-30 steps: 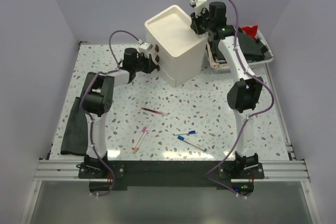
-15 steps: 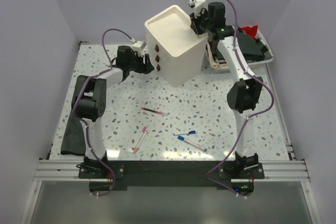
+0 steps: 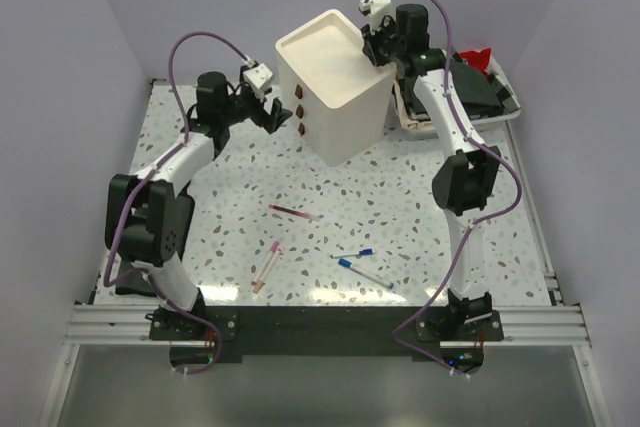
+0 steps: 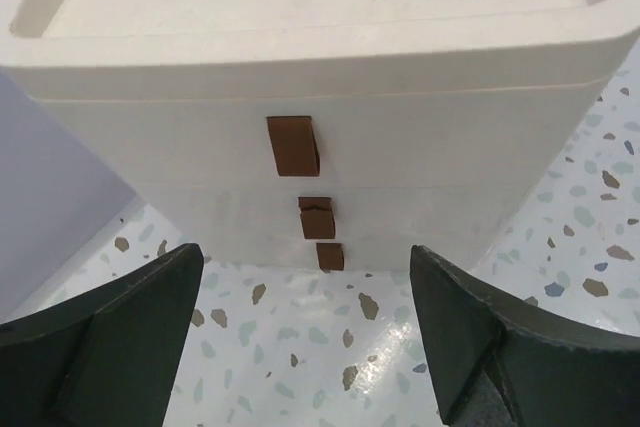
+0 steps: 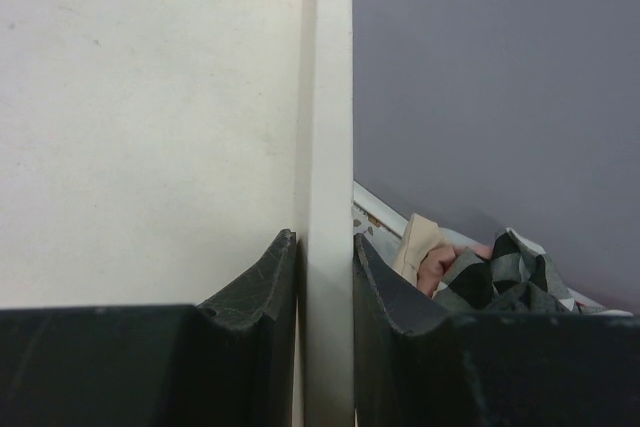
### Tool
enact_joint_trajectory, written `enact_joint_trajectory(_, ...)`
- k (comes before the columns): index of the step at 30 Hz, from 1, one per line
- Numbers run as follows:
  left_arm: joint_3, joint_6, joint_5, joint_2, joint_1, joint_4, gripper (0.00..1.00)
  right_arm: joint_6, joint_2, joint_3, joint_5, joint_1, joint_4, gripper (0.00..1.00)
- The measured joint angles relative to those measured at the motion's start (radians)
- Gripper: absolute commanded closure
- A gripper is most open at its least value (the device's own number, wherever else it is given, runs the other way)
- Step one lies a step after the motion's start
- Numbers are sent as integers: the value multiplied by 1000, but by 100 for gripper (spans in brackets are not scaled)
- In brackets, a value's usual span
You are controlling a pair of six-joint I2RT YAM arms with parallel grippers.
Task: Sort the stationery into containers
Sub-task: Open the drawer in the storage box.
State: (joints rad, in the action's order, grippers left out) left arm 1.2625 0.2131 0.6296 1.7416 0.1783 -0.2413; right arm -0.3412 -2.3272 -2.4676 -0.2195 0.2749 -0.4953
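Note:
The cream-white cabinet (image 3: 335, 82) stands at the back of the table, its three drawers closed. Their brown handles (image 4: 293, 145) face my left gripper (image 3: 276, 113). That gripper hangs open a short way left of the handles, its dark fingers (image 4: 130, 332) wide apart with nothing between them. My right gripper (image 5: 325, 247) is shut on the cabinet's top rim (image 5: 328, 127) at its far right corner. Loose on the table lie a maroon pen (image 3: 294, 212), a pink pen (image 3: 268, 265) and two blue-capped pens (image 3: 362, 272). No tape rolls are visible.
A white tray (image 3: 505, 115) of dark cloths sits right of the cabinet, with a red piece (image 3: 478, 55) at its back. A dark folded cloth (image 3: 140, 252) lies along the table's left edge. Lilac walls enclose the table.
My left gripper has gone from shut at the cabinet's handles to open and has pulled back to the left, its arm swinging outward. The right gripper and the pens have not moved.

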Motion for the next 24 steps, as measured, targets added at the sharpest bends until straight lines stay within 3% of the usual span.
enact_joint_trajectory(9, 64, 145, 103, 105, 1, 5, 27, 0, 0, 0, 0, 0, 0, 100)
enact_joint_trajectory(24, 175, 21, 148, 225, 1, -59, 35, -4, 0, 5, 1, 1, 2, 100)
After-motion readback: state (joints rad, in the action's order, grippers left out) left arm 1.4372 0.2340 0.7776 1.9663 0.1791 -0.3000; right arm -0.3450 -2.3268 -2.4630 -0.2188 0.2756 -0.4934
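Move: The top drawer's brown knob is about 6 cm ahead of the open left hand, 5 cm to its right and 2 cm lower. The middle drawer's knob sits some 7 cm straight below that top knob, with the bottom drawer's knob a further 6 cm or so down. From the right hand, clasping the box's rim, the top knob is roughly 6 cm back, 17 cm left and 7 cm down. The left hand closes in on the top drawer's knob, reaching forward and to the right about 4.5 cm in all, first sinking some 3.5 cm and then coming back up about 1 cm as it keeps reaching, while it swings about 10 degrees clockwise and its wide-open fingers narrow partway without shutting. The right hand stays put on the far right side of the storage box, keeping its pinch on the rim. ##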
